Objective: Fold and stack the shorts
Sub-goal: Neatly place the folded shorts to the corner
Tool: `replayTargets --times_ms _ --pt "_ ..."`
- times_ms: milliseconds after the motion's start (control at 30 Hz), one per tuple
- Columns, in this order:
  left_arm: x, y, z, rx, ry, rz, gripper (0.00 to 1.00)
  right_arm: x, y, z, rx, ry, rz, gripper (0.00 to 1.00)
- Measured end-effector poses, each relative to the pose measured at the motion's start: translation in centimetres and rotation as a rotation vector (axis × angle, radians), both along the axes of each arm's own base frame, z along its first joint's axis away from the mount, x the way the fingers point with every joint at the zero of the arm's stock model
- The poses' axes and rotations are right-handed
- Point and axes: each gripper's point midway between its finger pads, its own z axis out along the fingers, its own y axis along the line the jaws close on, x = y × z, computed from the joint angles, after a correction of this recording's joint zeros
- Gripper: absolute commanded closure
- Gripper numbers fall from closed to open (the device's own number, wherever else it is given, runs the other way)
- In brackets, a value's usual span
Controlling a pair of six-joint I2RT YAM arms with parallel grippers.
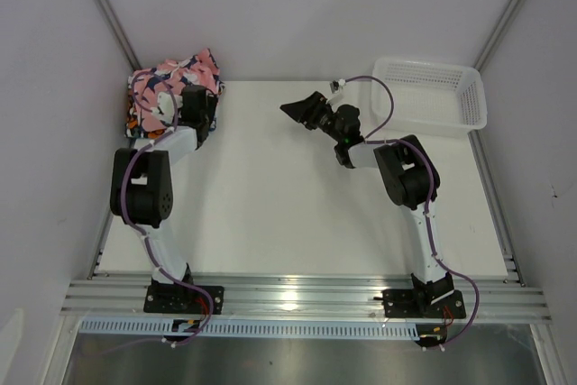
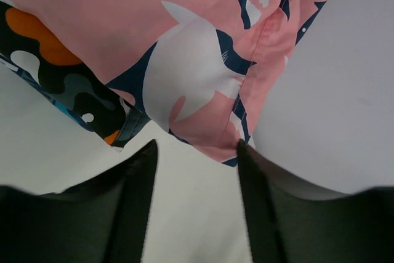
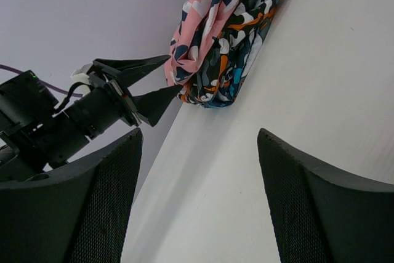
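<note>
The shorts lie piled in the table's far left corner. The pink-navy-white pair is on top, over the orange-black-white camouflage pair, with a blue-teal edge at the bottom. The right wrist view shows the same pile from the side. My left gripper is open just in front of the pile's near edge. Its right fingertip is at the pink hem, and a corner of the pink shorts reaches between the fingertips, with bare table below it. My right gripper hangs open over the middle of the table, pointing left, holding nothing.
A white mesh basket stands at the back right corner. Walls enclose the table on the left, back and right, and the pile lies close to the left wall. The left arm reaches across the right wrist view.
</note>
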Motion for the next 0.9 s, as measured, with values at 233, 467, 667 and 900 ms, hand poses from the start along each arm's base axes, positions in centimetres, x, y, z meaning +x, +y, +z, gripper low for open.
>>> replayTargets --times_ms 233,467,667,900 --pt "1.0 1.5 -1.0 0.010 0.014 0.022 0.76 -0.1 0.1 0.3 0.014 -0.003 0.006 0.23" --pt "1.3 3.8 -0.4 0.030 0.013 0.017 1.00 -0.2 0.1 0.4 0.019 0.000 0.011 0.23" --pt "1.6 7.0 1.0 0.060 0.000 0.024 1.00 -0.3 0.2 0.5 0.026 0.008 0.019 0.23" --pt "1.4 7.4 3.6 0.101 -0.042 -0.008 1.00 -0.4 0.2 0.4 0.025 0.009 0.026 0.23"
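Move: The pink shorts lie across the top of the stack, their middle about 6 cm to the left hand's left, 1 cm farther out and 2 cm below, with their loose right edge already near the open fingertips. The camouflage shorts underneath are centred some 7 cm left, 1 cm back and 6 cm down. From the idle right hand, the pink shorts lie about 32 cm left, 5 cm ahead and 5 cm below. Leftward, across the stack: the left hand first eases about 1 cm down and forward while its half-open fingers shut on the right edge of the pink shorts. It drags that edge some 7 cm left, then draws it upwards to finish about 4 cm above where it began, the wrist barely rolling. ##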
